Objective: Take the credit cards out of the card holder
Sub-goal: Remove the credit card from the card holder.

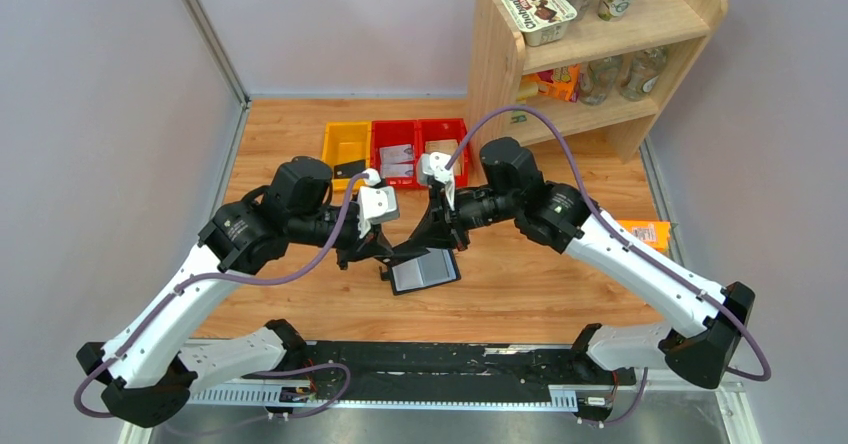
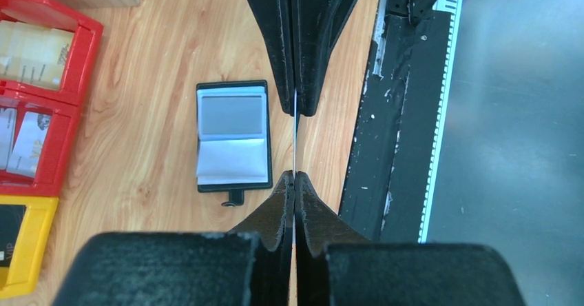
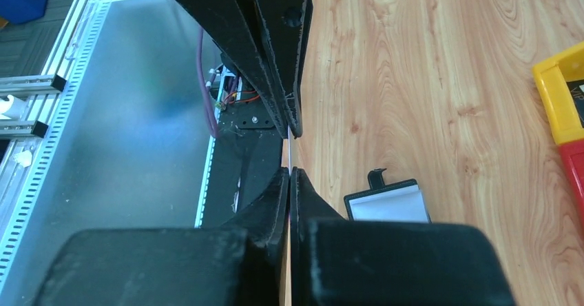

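Observation:
The card holder (image 1: 425, 270) lies open and flat on the wooden table, grey-blue lining up and strap tab at the middle of its left edge. It also shows in the left wrist view (image 2: 232, 137) and the right wrist view (image 3: 386, 206). Above and beside it my two grippers meet tip to tip. A thin credit card (image 2: 295, 144), seen only edge-on, spans the gap between them (image 3: 290, 151). My left gripper (image 2: 295, 175) is shut on one end, and my right gripper (image 3: 290, 171) is shut on the other. From above, the left gripper (image 1: 385, 254) and right gripper (image 1: 418, 239) hide the card.
A yellow bin (image 1: 346, 144) holding a black card and two red bins (image 1: 396, 132) with whitish cards stand at the back. A wooden shelf (image 1: 600, 54) with cups and bottles rises at back right. An orange carton (image 1: 645, 232) lies at the right. A black rail (image 1: 430, 359) runs along the near edge.

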Tool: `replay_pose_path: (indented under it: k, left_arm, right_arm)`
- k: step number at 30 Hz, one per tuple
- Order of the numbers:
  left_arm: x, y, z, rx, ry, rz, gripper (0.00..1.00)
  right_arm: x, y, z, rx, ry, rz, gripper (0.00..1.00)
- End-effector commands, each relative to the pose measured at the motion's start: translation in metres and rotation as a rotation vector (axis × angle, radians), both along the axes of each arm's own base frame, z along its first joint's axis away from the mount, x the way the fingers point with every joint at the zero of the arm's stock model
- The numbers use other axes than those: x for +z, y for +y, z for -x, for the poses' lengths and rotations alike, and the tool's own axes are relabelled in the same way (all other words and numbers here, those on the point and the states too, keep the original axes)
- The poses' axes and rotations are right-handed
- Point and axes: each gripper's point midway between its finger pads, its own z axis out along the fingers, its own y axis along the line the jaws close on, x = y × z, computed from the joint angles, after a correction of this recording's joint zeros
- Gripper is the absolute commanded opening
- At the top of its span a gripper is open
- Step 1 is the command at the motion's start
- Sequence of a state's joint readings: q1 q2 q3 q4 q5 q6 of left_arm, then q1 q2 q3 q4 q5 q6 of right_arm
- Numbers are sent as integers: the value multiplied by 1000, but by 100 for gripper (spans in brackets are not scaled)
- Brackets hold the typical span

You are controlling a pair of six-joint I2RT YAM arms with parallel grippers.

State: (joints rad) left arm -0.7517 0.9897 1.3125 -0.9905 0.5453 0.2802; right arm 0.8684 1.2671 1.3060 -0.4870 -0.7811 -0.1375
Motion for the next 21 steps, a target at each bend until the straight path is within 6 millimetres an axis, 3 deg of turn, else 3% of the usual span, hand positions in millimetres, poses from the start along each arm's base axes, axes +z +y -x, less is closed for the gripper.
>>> replay_pose_path:
  k: [1,2,3,6,7,9,14,19,20,21]
  left_arm:
    - [27,-2,-3,2,-96,81,5]
    - [27,1,-7,49,-96,86,11]
    - [31,1,-13,77,-117,104,27]
    - [39,14,-34,272,-168,155,46]
    - [50,15,-40,314,-199,205,59]
    - [48,25,-50,433,-211,261,69]
    - [60,47,-58,670,-168,505,74]
    - [52,48,-60,761,-59,762,75]
    - [61,48,-58,762,-30,843,74]
    - [51,46,-58,772,16,869,74]
  right_arm:
    - [11,2,8,39,17,-16,0]
    - [10,1,6,22,24,-20,0]
    - [10,2,4,5,33,-31,0]
    - [14,0,-5,-75,92,-87,0]
    - [15,-1,-11,-112,107,-117,0]
    - [17,-3,-21,-180,163,-183,0]
    - [24,-10,-43,-331,278,-361,0]
    - [32,-21,-49,-408,335,-514,0]
    - [33,-22,-48,-409,340,-534,0]
    - [35,-23,-48,-411,345,-546,0]
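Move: The black card hangs high between the two shut grippers, its middle about 3 cm left of the right hand and a centimetre lower. From the left hand it is about 3 cm to the right and 1 cm lower. The open card holder lies 9 cm ahead of the right hand, level sideways and some 28 cm below; the middle red bin is about 37 cm ahead and 8 cm left, and the yellow bin equally far ahead, some 21 cm left. Opening to about three quarters, the left fingers let go of the card and the hand draws off some 7 cm, forward and to the left with a slight rise, its wrist swinging counter-clockwise. The right hand keeps its pinch, waits until the left has opened, then carries the card about 5 cm forward and 3 cm down, turning clockwise and tipping, some 35 degrees in all. ##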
